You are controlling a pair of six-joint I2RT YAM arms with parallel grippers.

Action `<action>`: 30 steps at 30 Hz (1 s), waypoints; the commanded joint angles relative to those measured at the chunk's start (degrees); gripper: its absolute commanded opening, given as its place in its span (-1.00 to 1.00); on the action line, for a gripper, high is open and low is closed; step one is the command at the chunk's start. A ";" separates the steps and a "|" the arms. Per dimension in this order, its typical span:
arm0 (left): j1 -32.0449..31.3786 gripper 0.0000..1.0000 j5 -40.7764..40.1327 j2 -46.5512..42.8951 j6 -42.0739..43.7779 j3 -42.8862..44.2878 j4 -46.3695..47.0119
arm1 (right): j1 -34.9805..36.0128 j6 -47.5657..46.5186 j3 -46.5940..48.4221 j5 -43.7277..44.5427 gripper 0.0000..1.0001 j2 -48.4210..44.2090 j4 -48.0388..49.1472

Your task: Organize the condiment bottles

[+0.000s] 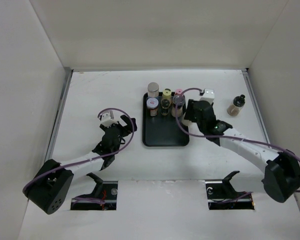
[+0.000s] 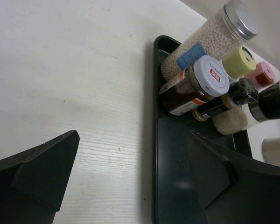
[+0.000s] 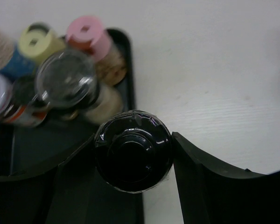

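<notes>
Several condiment bottles stand at the back of the black tray [image 1: 165, 136]: a silver-capped jar [image 1: 153, 90], a white-capped jar [image 1: 152, 104], a yellow-capped one [image 1: 167, 93], a pink-capped one [image 1: 178, 92] and a clear-capped one [image 1: 178, 101]. One black-capped bottle [image 1: 236, 105] stands alone on the table at the right. My right gripper [image 1: 188, 116] is shut on a black-capped bottle [image 3: 133, 150] over the tray's right edge. My left gripper [image 1: 125, 125] is open and empty, low beside the tray's left edge [image 2: 155, 154].
White walls enclose the table on the left, back and right. In the left wrist view the silver-capped jar [image 2: 210, 37] and the white-capped brown jar [image 2: 191, 86] stand nearest the tray's far left corner. The tray's near half [image 2: 177, 186] is bare.
</notes>
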 commanded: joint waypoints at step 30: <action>3.00 1.00 1.21 -2.02 -2.96 -1.48 2.70 | 29.22 4.63 13.05 5.04 1.00 16.72 3.93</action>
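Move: The right hand already holds the black-capped bottle and takes it to the tray's empty near-left corner, about 22 cm to its left, 7 cm back and 12 cm below. From this hand, the white-lidded jar stands some 22 cm left and 7 cm ahead, the dark spice bottle 15 cm left and 8 cm ahead, the big shaker 8 cm left and 8 cm ahead. For the empty left hand that corner lies about 16 cm to the right, 5 cm back and 9 cm down. The right hand carries the upright bottle about 22 cm left across the bare near part of the tray, drawing back some 7 cm and sinking about 5 cm mostly early on, while the wrist swings some 25 degrees counter-clockwise; it slows over the near-left corner, then the fingers open wide and let go of the bottle. Meanwhile the empty left hand, fingers still wide open, edges nearly 2 cm left, away from the tray. ##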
